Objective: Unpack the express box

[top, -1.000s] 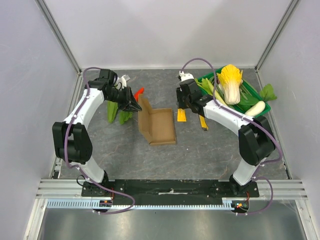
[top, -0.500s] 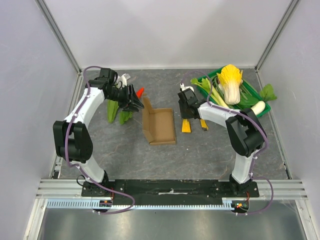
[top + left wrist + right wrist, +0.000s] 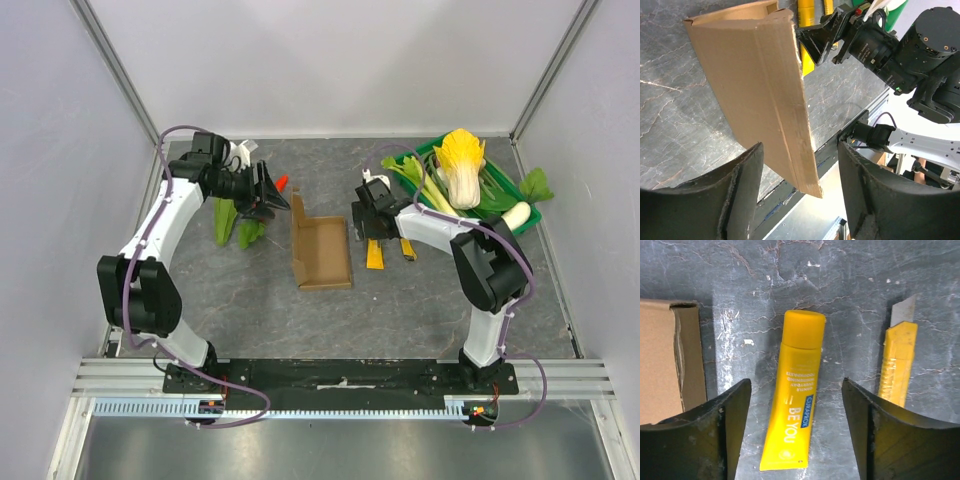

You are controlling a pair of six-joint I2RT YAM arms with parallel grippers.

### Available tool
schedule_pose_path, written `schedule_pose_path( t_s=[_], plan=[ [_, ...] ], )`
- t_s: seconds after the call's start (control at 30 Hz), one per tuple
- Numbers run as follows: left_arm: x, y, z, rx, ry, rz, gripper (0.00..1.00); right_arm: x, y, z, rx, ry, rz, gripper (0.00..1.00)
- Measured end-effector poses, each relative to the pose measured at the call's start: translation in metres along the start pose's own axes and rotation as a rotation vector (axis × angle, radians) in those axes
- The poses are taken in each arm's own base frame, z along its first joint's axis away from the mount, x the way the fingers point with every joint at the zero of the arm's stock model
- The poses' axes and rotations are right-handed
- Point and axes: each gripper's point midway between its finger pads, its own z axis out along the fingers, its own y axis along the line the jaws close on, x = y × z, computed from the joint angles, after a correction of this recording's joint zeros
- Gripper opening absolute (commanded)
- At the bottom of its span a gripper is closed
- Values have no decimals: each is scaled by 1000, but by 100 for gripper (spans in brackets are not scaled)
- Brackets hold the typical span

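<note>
The express box [image 3: 326, 258], flat brown cardboard, lies in the middle of the table with its lid flap [image 3: 298, 222] standing up on its left side. My left gripper [image 3: 278, 202] is open beside that flap. In the left wrist view the flap's corner [image 3: 805, 170] hangs between the two spread fingers, touching neither. My right gripper [image 3: 366, 226] is open just right of the box. A yellow tube [image 3: 792, 420] lies flat on the table between its fingers, and the box's edge [image 3: 670, 365] shows at the left.
A yellow utility knife [image 3: 407, 248] lies right of the tube [image 3: 374, 253]. A green crate [image 3: 527, 213] at the back right holds a cabbage [image 3: 462, 165] and other vegetables. Leafy greens [image 3: 234, 226] and a small red item [image 3: 282, 182] lie behind my left arm.
Both grippers have opened. The left one let go of the lid flap, which now stands more upright. The right one set the yellow tube down nearer the front and released it.
</note>
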Motion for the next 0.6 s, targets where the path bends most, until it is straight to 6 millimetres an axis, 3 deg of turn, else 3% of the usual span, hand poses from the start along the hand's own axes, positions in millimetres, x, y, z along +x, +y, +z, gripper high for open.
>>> schedule_pose_path(
  t_s=[0.07,0.13,0.17,0.33,0.47,0.6],
  plan=[
    [-2,-4,-3,7,-17,17,73,-3,-2,-5,5,-9,1,97],
    [-4,-11,-9,16,-41,42,76,-13,-3,-17,0,-36,5,98],
    [-5,-13,-11,20,-50,51,85,-18,-3,-22,-5,-49,5,98],
    [-7,-34,-32,38,-122,117,93,-69,4,-66,-52,-167,37,98],
    [-7,-49,-59,-2,-227,161,90,-95,-1,-115,-87,-262,64,98],
    [-3,-64,-97,-66,-388,188,90,-113,-17,-182,-112,-384,93,98]
  ],
)
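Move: The yellow tube already lies free between the right hand's parted fingers, its middle about 2 cm below and 1 cm back of that hand. From the same hand the open box is centred some 12 cm left and 4 cm back, and the yellow cutter about 7 cm right and 1 cm back. From the left hand the box lies roughly 9 cm right and 20 below, its upright lid about 5 cm right and 14 below; the tube is about 21 cm right and 3 ahead. The right hand leaves the tube lying beside the box and climbs almost straight up, about 21 cm and ever faster, its fingers spreading from mostly open to fully wide while the wrist tips up some 20 degrees to point farther forward. Meanwhile the left hand, clear of the upright lid, rises about 11 cm, lately drifting back and left away from the box as well, its fingers opening wider and its wrist likewise tipping up with a slight counter-clockwise turn. ##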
